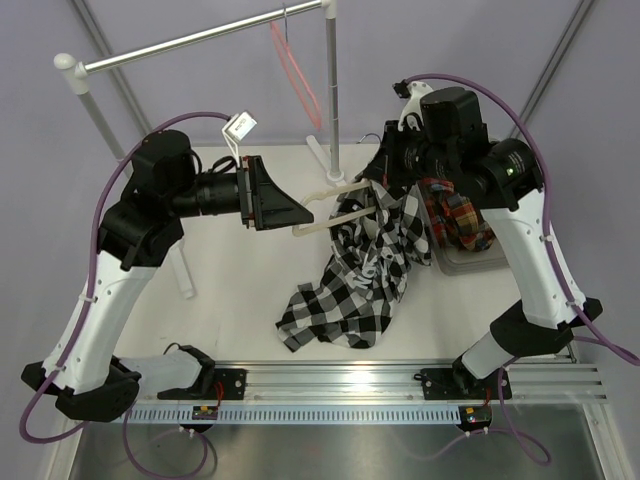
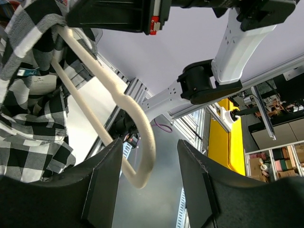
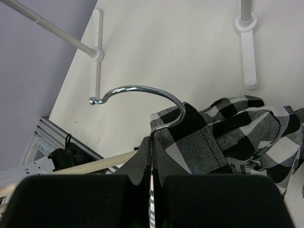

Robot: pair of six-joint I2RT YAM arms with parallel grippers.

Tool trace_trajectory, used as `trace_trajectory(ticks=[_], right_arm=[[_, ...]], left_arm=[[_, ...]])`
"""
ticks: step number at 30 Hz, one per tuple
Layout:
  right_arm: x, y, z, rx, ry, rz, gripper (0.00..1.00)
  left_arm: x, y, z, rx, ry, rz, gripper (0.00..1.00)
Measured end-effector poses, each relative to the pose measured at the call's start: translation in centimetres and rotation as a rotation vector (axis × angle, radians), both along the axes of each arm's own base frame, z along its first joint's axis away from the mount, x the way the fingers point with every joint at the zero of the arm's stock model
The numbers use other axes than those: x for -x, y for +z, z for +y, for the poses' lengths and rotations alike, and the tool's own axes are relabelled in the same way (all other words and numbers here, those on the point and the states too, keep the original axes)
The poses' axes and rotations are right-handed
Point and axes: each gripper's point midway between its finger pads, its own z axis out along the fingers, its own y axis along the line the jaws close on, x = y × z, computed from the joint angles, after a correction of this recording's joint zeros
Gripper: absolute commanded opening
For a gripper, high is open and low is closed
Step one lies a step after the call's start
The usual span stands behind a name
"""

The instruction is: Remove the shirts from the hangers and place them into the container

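A black-and-white checked shirt (image 1: pixel 360 270) hangs from a pale cream hanger (image 1: pixel 325 205) held above the table, its lower part heaped on the tabletop. My right gripper (image 3: pixel 152 142) is shut on the neck of the hanger's metal hook (image 3: pixel 142 89), just above the shirt's collar (image 3: pixel 204 142). My left gripper (image 2: pixel 149 175) is open, and the hanger's bare rounded end (image 2: pixel 145 142) lies between its fingers (image 2: pixel 102 185) without touching them. The red plaid shirt (image 1: pixel 455 220) lies in the grey container (image 1: pixel 470 262) under the right arm. A pink-red hanger (image 1: pixel 295 70) hangs empty on the rail.
The silver rail (image 1: pixel 200 40) runs across the back on white posts, with an upright post (image 1: pixel 331 100) just behind the held hanger. Its white feet (image 3: pixel 249 52) rest on the table. A slotted aluminium bar (image 1: pixel 350 385) runs along the near edge.
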Motion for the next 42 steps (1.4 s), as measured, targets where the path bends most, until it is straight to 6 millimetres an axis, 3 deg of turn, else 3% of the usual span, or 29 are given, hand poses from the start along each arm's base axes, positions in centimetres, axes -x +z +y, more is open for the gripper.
trace_trajectory(ticks=[1, 2, 6, 8, 9, 16, 17, 18, 20, 21, 23, 27, 31, 34, 36, 37, 39, 42], right_arm=[[-0.2, -0.1, 0.1, 0.001, 0.0, 0.001, 0.0], [-0.3, -0.2, 0.2, 0.003, 0.0, 0.004, 0.0], [-0.5, -0.4, 0.3, 0.011, 0.0, 0.015, 0.0], [-0.4, -0.4, 0.3, 0.013, -0.001, 0.014, 0.0], [-0.5, -0.5, 0.2, 0.016, -0.006, 0.014, 0.0], [0.1, -1.1, -0.4, 0.045, -0.011, 0.044, 0.0], [0.2, -1.0, -0.4, 0.044, -0.008, 0.045, 0.08], [0.3, -0.8, -0.4, 0.042, -0.005, 0.045, 0.38], [0.6, -0.2, 0.0, 0.023, 0.013, 0.045, 0.63], [0.8, 0.3, 0.4, 0.007, 0.031, 0.034, 0.82], [1.8, 1.0, 1.3, -0.014, 0.073, 0.02, 0.97], [4.4, 2.3, 2.5, -0.056, 0.17, 0.002, 1.0], [6.2, 2.8, 1.3, -0.072, 0.185, -0.022, 0.99], [7.3, 0.5, -0.9, -0.016, 0.147, -0.02, 1.0], [8.0, -2.5, -2.2, 0.038, 0.129, 0.01, 0.99], [8.0, -3.2, -2.3, 0.047, 0.126, 0.014, 0.99], [8.5, -7.0, -2.8, 0.098, 0.129, 0.08, 0.97], [8.0, -10.3, -1.8, 0.128, 0.146, 0.137, 0.93]], left_arm=[[0.0, 0.0, 0.0, 0.0, -0.002, 0.0, 0.52], [0.1, 0.0, -0.1, -0.001, -0.003, 0.0, 0.42], [0.1, -0.3, 0.0, -0.012, -0.004, -0.004, 0.2], [0.1, -0.8, 0.1, -0.03, 0.001, 0.0, 0.13], [0.0, -1.1, 0.2, -0.041, 0.008, -0.002, 0.02], [-1.0, -2.4, 1.2, -0.128, 0.102, -0.019, 0.0], [-1.1, -2.6, 1.4, -0.143, 0.12, -0.021, 0.0], [-1.3, -2.7, 1.6, -0.155, 0.136, -0.025, 0.0], [-1.7, -3.1, 2.1, -0.184, 0.179, -0.029, 0.0], [-1.8, -3.5, 2.3, -0.201, 0.199, -0.022, 0.0], [-2.2, -4.4, 2.8, -0.243, 0.238, -0.004, 0.0], [-2.9, -6.3, 4.1, -0.32, 0.321, 0.02, 0.0], [-3.1, -7.6, 5.1, -0.363, 0.371, 0.034, 0.0], [-2.8, -7.9, 5.6, -0.383, 0.387, 0.044, 0.0], [-2.5, -7.8, 6.1, -0.395, 0.394, 0.051, 0.0], [-2.2, -7.6, 6.3, -0.397, 0.397, 0.05, 0.0], [-1.7, -6.9, 6.7, -0.393, 0.403, 0.045, 0.0], [-1.0, -5.7, 7.1, -0.366, 0.408, 0.024, 0.0]])
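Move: The cream hanger's free end already sits between the half-open left fingers, about 1 cm right of and below the hand point; its neck, still pinched by the right hand, is some 12 cm ahead, 13 cm right and 4 cm lower. From the right hand, the shirt's middle lies about 2 cm back, level sideways and 18 cm below, with the container roughly 17 cm ahead, 29 cm right and 37 cm below. Shut the left gripper on the hanger's free end, then carry it about 7 cm left and 8 cm down, turning the wrist some 30 degrees, mostly counter-clockwise with its left side rising, and lift slightly at the finish. Once that grip holds, open the right fingers wide to free the neck, draw back about 8 cm while rising a little, then drop well below the start towards the shirt, fingers open. ##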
